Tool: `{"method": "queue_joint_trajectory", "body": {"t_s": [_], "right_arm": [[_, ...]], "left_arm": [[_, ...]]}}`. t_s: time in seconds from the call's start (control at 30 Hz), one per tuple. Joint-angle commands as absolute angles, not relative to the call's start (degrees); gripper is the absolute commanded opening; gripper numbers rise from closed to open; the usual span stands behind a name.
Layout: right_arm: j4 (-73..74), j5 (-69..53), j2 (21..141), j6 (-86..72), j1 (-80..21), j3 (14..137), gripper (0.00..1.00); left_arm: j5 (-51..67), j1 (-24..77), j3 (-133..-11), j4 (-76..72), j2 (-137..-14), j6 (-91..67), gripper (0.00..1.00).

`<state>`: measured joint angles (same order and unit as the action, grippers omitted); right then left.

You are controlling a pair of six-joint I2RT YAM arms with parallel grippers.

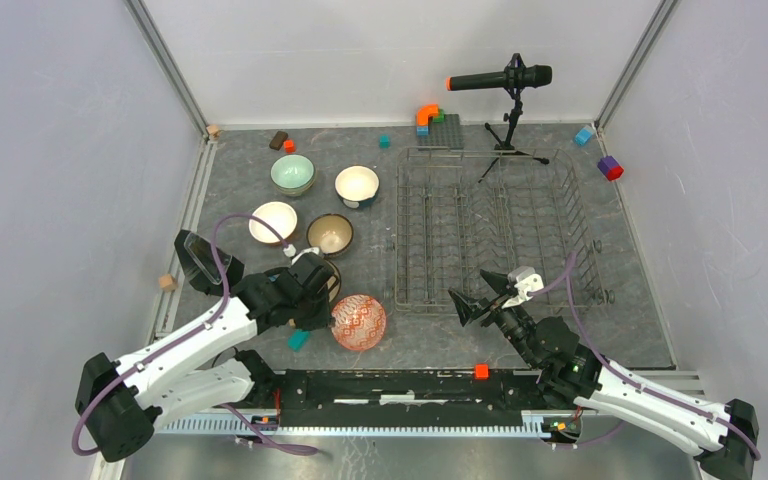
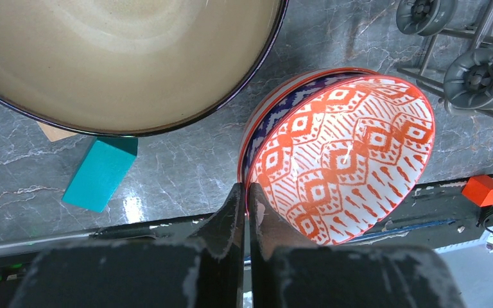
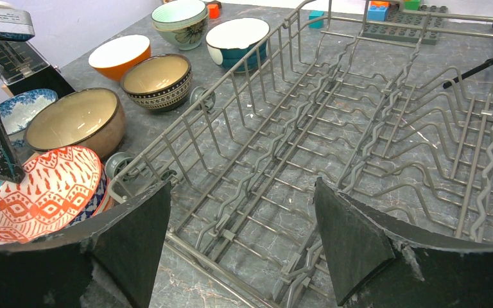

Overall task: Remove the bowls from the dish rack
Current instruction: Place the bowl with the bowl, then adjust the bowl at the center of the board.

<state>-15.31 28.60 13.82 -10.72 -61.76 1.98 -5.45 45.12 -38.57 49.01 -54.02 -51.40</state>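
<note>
My left gripper (image 2: 247, 192) is shut on the near rim of the red-white patterned bowl (image 2: 346, 154), one finger inside and one outside. That bowl (image 1: 358, 321) is at the table's front, left of the dish rack (image 1: 500, 225), whose wires hold no bowls. Further bowls stand on the table to the left: pale green (image 1: 292, 173), teal with a white inside (image 1: 357, 185), orange (image 1: 273, 221), dark striped (image 1: 330, 234), and a brown one (image 2: 122, 58) partly hidden under my left wrist. My right gripper (image 3: 241, 186) hangs open and holding nothing over the rack's near left corner (image 3: 186, 237).
A teal block (image 2: 99, 172) lies beside the held bowl. An orange block (image 1: 480, 371) sits on the front rail. A microphone on a tripod (image 1: 505, 80) and a grey studded plate (image 1: 445, 130) stand behind the rack. Small blocks (image 1: 610, 167) lie at the far right.
</note>
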Motion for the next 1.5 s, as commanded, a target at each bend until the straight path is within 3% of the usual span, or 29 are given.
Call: {"method": "queue_joint_trajectory", "body": {"t_s": [0.0, 0.6, 0.9, 1.03, 1.23, 1.47], "right_arm": [[-16.1, 29.6, 14.1, -11.1, -61.7, 2.1, 0.87], [-16.0, 29.3, 14.5, -11.0, -61.7, 2.5, 0.87], [-14.7, 29.6, 13.5, -10.6, -61.7, 3.1, 0.86], [-14.5, 29.6, 13.1, -10.9, -61.7, 2.7, 0.87], [-13.3, 29.9, 11.9, -11.5, -61.7, 2.2, 0.87], [-13.5, 29.3, 12.2, -12.4, -61.7, 1.6, 0.87]], "left_arm": [[-4.9, 45.3, -38.1, 47.6, -53.3, -50.7, 0.03], [-5.6, 45.3, -42.6, 50.3, -50.9, -48.9, 0.4], [-17.0, 45.3, -52.3, 53.4, -50.7, -42.4, 0.7], [-26.0, 45.2, -53.4, 50.0, -50.8, -43.2, 0.79], [-32.2, 43.8, -49.8, 41.6, -53.1, -44.8, 0.83], [-25.1, 36.3, -52.0, 38.3, -65.1, -48.1, 0.8]]}}
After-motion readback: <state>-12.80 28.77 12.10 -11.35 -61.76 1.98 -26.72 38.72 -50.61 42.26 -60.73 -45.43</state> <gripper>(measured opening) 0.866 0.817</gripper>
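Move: The left hand still pinches the near-left rim of the orange patterned bowl, whose middle lies level with it, about 6 cm to its right and 3 cm below. From this hand the big brown bowl is some 7 cm ahead and 4 cm left, the blue floral bowl 3 cm ahead and 16 cm left, and the small tan bowl 20 cm straight ahead. From the right hand, the patterned bowl lies roughly 23 cm left, 9 cm back and 11 cm lower. The left hand first stays in place and opens its fingers off the orange patterned bowl's rim, then climbs about 9 cm and, while rising, swings forward, away from the bowl and over the big brown bowl. It ends some 11 cm forward with a slight drift left, dipping again by about 3 cm at the end, the fingers tilting outward some 25 degrees, turning a little counter-clockwise and spreading wide. ##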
